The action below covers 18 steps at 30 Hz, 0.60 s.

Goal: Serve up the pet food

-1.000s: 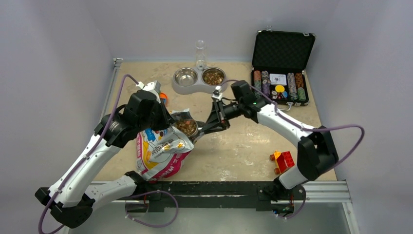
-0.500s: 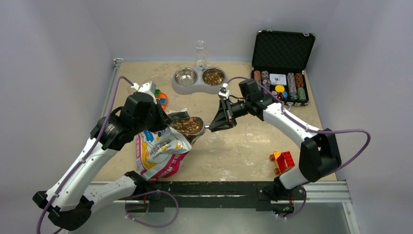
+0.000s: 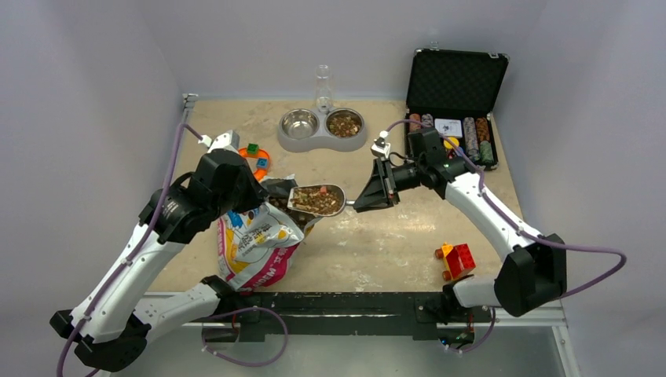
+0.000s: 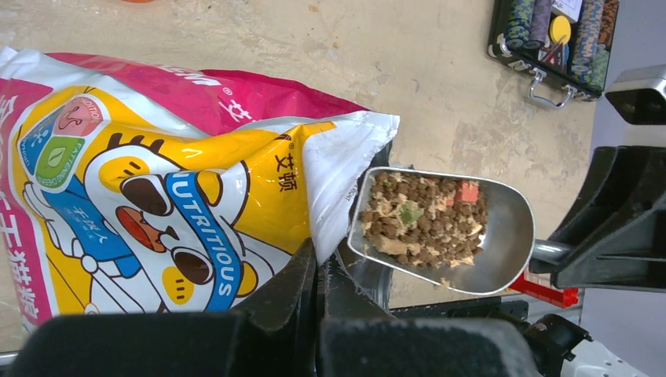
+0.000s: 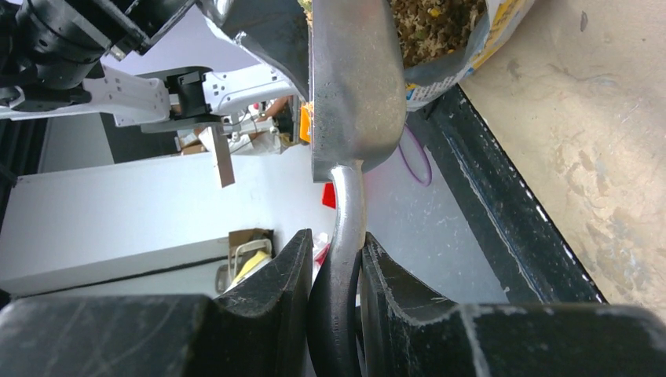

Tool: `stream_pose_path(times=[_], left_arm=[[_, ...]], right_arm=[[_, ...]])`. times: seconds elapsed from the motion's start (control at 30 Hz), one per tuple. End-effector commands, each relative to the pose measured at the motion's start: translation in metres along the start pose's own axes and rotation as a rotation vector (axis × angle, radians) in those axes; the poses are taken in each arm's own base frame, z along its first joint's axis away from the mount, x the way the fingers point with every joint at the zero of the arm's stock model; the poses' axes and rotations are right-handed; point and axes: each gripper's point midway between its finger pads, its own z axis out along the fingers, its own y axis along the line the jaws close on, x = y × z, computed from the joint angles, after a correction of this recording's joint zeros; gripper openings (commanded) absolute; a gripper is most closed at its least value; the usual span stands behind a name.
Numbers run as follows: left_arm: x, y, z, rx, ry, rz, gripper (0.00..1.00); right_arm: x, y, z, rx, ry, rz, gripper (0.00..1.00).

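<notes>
The pet food [image 3: 316,198] is brown kibble heaped in a metal scoop [image 3: 336,203] that hangs level just right of the bag's mouth. My right gripper [image 3: 367,196] is shut on the scoop's handle [image 5: 348,212], which sits between both fingers. The printed foil bag [image 3: 255,243] stands open, and my left gripper [image 4: 320,255] is shut on its white rim [image 4: 338,173]. More kibble shows inside the bag [image 5: 432,23]. A grey double bowl [image 3: 322,140] stands at the back, with kibble in its right dish [image 3: 344,123] and its left dish [image 3: 298,123] bare.
An open black case of poker chips [image 3: 451,118] stands at the back right. Red and yellow toy bricks [image 3: 455,259] lie near the front right. Small coloured toys [image 3: 255,153] lie behind the bag. A clear bottle [image 3: 322,82] rises behind the bowls. A black rail [image 3: 353,302] lines the near edge.
My right gripper has drawn the scoop out of the bag and to the right, full of kibble. The left arm has shifted slightly while holding the bag's rim.
</notes>
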Motion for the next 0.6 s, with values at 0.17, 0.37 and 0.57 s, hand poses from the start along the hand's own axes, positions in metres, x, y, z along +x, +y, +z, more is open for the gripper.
stream_pose_path(times=[0.17,0.37,0.57], left_arm=[[-0.029,0.027,-0.021,-0.145,-0.137,-0.031,0.0],[-0.042,0.044,-0.023,-0.242,-0.208,-0.036,0.0],[-0.046,0.064,-0.031,-0.336,-0.25,-0.051,0.0]], right_arm=[[0.019,0.032,-0.023,-0.052,0.009,-0.079,0.0],[0.012,0.055,-0.033,-0.07,-0.023,-0.119,0.0],[-0.013,0.083,-0.045,-0.096,-0.067,-0.157,0.0]])
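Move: The right hand holds the filled scoop, its head some 9 cm to the left. From this hand the empty bowl lies about 38 cm ahead, 16 cm left and 18 cm below; the full bowl is equally far out, only 2 cm left; the bag mouth is 16 cm left, 3 cm ahead and 6 cm below. From the left hand, pinching the bag's edge, the scoop head is about 13 cm right, level in reach, 5 cm lower. Draw the left gripper about 4.5 cm left, keeping its pinch on the bag's edge and turning some 10 degrees counter-clockwise, to take the bag mouth away from the scoop. With the right gripper keep hold of the handle, ease a centimetre or two right and slightly back, then lift about 5 cm, the scoop kept nearly level. ##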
